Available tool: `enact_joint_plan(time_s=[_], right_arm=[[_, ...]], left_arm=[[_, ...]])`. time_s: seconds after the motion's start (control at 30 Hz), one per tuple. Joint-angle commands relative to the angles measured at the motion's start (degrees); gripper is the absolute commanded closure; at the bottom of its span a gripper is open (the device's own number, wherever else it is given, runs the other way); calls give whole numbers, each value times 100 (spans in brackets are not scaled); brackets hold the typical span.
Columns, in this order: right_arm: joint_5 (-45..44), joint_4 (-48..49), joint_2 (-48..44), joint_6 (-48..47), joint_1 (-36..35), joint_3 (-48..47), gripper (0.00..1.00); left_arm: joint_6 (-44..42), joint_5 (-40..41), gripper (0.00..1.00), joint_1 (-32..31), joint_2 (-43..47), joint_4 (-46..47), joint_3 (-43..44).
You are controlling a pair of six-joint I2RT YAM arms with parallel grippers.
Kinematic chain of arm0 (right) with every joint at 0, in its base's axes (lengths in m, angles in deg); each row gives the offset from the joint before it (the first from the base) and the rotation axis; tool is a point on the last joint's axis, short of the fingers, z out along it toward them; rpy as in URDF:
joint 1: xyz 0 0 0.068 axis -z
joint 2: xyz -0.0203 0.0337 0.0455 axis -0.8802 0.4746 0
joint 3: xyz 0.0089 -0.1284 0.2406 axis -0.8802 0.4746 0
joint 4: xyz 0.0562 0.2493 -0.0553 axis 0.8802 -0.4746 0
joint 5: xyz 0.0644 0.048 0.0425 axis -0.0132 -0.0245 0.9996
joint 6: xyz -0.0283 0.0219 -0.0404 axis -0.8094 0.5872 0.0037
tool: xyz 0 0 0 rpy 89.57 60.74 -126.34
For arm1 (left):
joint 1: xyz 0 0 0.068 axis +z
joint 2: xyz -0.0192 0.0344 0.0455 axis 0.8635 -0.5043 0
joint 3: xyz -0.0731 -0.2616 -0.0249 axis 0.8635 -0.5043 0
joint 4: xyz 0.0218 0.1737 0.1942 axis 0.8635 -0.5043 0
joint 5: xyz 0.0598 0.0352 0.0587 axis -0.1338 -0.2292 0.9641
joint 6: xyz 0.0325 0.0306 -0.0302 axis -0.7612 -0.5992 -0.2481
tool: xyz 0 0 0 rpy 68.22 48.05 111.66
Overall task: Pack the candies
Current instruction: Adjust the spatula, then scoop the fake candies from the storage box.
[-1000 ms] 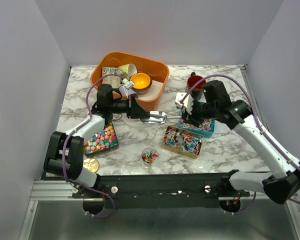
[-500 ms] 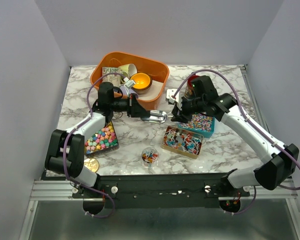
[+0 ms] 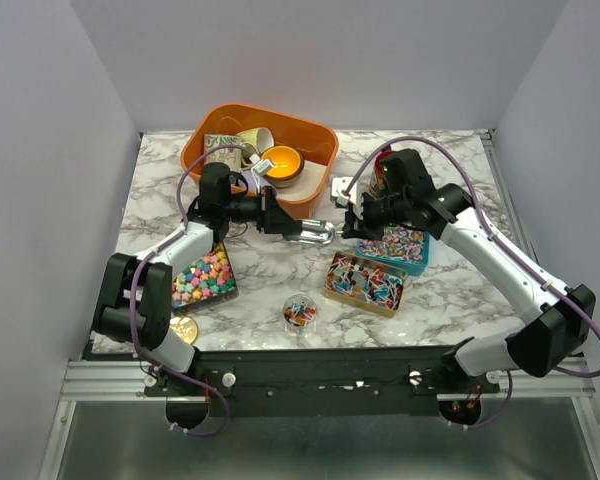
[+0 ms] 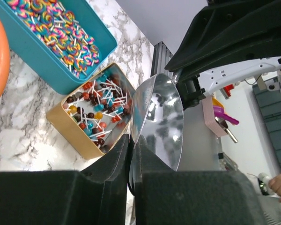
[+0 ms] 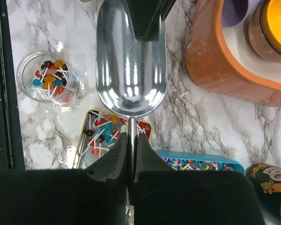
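Note:
A shiny metal scoop (image 3: 316,233) hangs above the marble table between my two arms. My left gripper (image 3: 292,230) is shut on the scoop's bowl rim (image 4: 159,122), which is pinched thin between the pads. My right gripper (image 3: 342,228) is shut on the scoop's thin handle (image 5: 132,136), with the empty bowl (image 5: 131,61) pointing away from it. The candies lie in open containers: pastel stars in a tray (image 3: 202,277), small lollipops in a gold tin (image 3: 365,282), swirl lollipops in a teal box (image 3: 400,245), and a few in a small clear jar (image 3: 300,311).
An orange basket (image 3: 260,160) with cups and a bowl stands behind the scoop. A red tin (image 3: 388,160) sits at the back right. A gold coin-like disc (image 3: 183,329) lies at the front left by the star tray.
My right gripper swung left to the scoop's handle and shut on it. The left jaws have eased slightly while still on the rim.

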Motion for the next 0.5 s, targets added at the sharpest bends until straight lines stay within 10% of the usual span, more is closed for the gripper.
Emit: enact_joint_plan(time_s=[0.0, 0.13, 0.47], right_arm=[[-142, -233, 79, -125, -1, -301, 99], [-625, -960, 0, -511, 288, -442, 99], [-2462, -2123, -71, -2566, 1598, -372, 99]], left_arm=[[-87, 148, 62, -29, -81, -342, 296], [-912, 622, 42, 41, 59, -1397, 647], [-2459, 1422, 41, -125, -72, -2725, 1158]])
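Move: The right hand holds the spatula's handle, its bowl about 8 cm to the left and pinched at the far end by the left hand, which has the bowl's middle some 4 cm to its right. From the right hand, the teal candy box lies about 13 cm right and 4 cm ahead, the tan candy box 7 cm right and 7 cm back, both some 18 cm below. The orange tub's middle is about 20 cm ahead of the left hand, 6 cm left and 16 cm below. Open the left gripper to a bit over half to let go of the spatula's bowl, then slide that hand forward about 3.5 cm towards the orange tub. Keep the right fingers shut on the handle and, as the bowl comes free, sweep right about 11 cm and a little forward towards the teal box, picking up speed, tipping the fingers some 15 degrees further down and turning them slightly clockwise. ##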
